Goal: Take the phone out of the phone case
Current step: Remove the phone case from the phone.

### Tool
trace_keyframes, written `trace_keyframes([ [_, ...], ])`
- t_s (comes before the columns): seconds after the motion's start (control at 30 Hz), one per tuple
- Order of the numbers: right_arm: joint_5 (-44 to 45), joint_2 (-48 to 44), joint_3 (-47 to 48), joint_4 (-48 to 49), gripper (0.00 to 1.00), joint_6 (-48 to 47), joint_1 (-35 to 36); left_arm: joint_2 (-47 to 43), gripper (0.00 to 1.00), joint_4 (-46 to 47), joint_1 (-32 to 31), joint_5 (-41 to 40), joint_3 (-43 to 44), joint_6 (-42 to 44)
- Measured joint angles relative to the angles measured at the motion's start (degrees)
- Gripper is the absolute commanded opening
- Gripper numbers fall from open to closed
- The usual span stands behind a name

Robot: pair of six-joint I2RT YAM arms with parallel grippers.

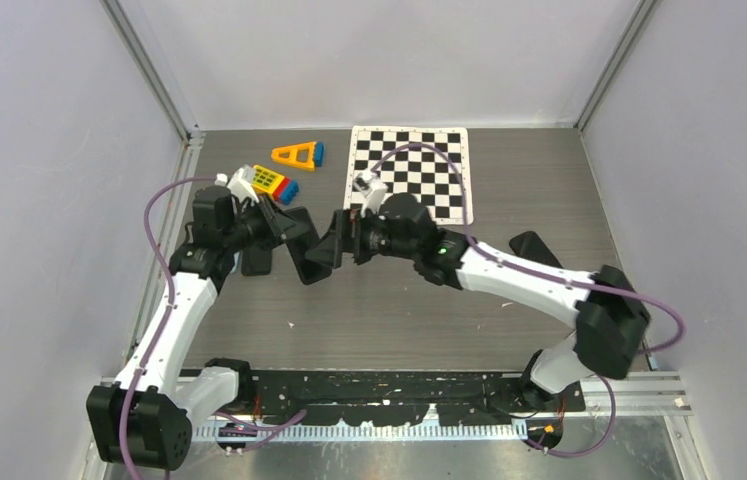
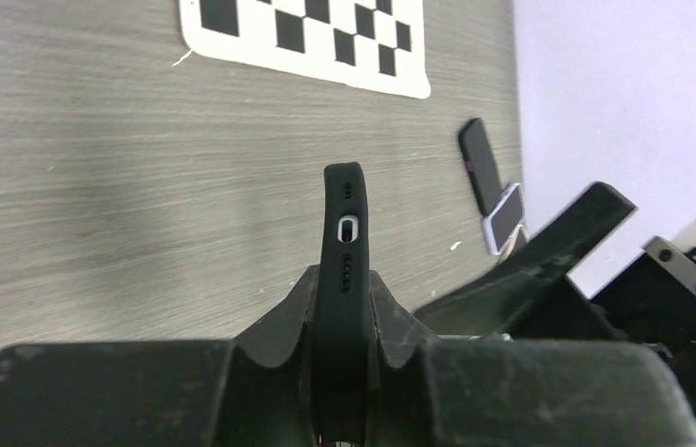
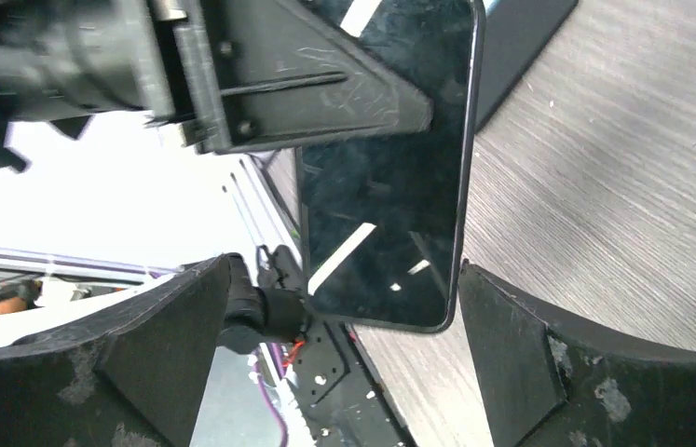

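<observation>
The phone sits in its black phone case (image 2: 345, 200), held up above the table. In the left wrist view I look along the case's bottom edge, with the charging port and speaker holes showing. My left gripper (image 2: 344, 279) is shut on the case, one finger on each flat side. The right wrist view shows the phone's glossy dark screen (image 3: 381, 186) with the left gripper's finger (image 3: 307, 84) across it. My right gripper (image 3: 344, 345) is open, its fingers (image 3: 511, 345) straddling the phone's lower end without touching it. From above, both grippers (image 1: 294, 235) (image 1: 329, 248) meet at the phone (image 1: 307, 265).
A checkerboard sheet (image 1: 411, 172) lies at the back. Yellow toy blocks (image 1: 297, 155) (image 1: 271, 182) lie back left. A black slab (image 1: 256, 262) lies under the left gripper. Another black phone (image 1: 534, 247) lies on the right, beside a light-rimmed one (image 2: 504, 214). Walls enclose three sides.
</observation>
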Motion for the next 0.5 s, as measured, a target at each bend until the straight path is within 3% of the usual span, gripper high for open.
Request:
trace_keyframes([
  [0.23, 5.05, -19.74, -9.64, 3.39, 0.88, 4.26, -0.61, -0.83, 0.00, 9.01, 0.00, 5.01, 2.27, -7.34],
  [0.5, 5.70, -24.41, -15.85, 6.27, 0.70, 12.48, -0.61, -4.11, 0.00, 18.05, -0.02, 4.72, 3.69, -17.40],
])
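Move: The cased phone, already pinched near its middle by the left hand, has its centre about 2 cm back, 2 cm right and 3 cm below that hand. From the empty right hand the same phone is some 7 cm left, 3 cm ahead and 3 cm down. On the table, the loose black phone is about 10 cm ahead and 10 cm left of the left hand, 21 cm below; the blue case lies 7 cm farther left than that phone, level with it. Straight up, about 12 cm, the left hand carries the cased phone in an unchanged pinch, tipping its fingers up some 20 degrees. The right hand, already wide open, backs off from the phone's free end, rising about 9 cm and going 7 cm right with a little back, tilting its fingers upward and partly closing on nothing while it sinks slightly at the end. ##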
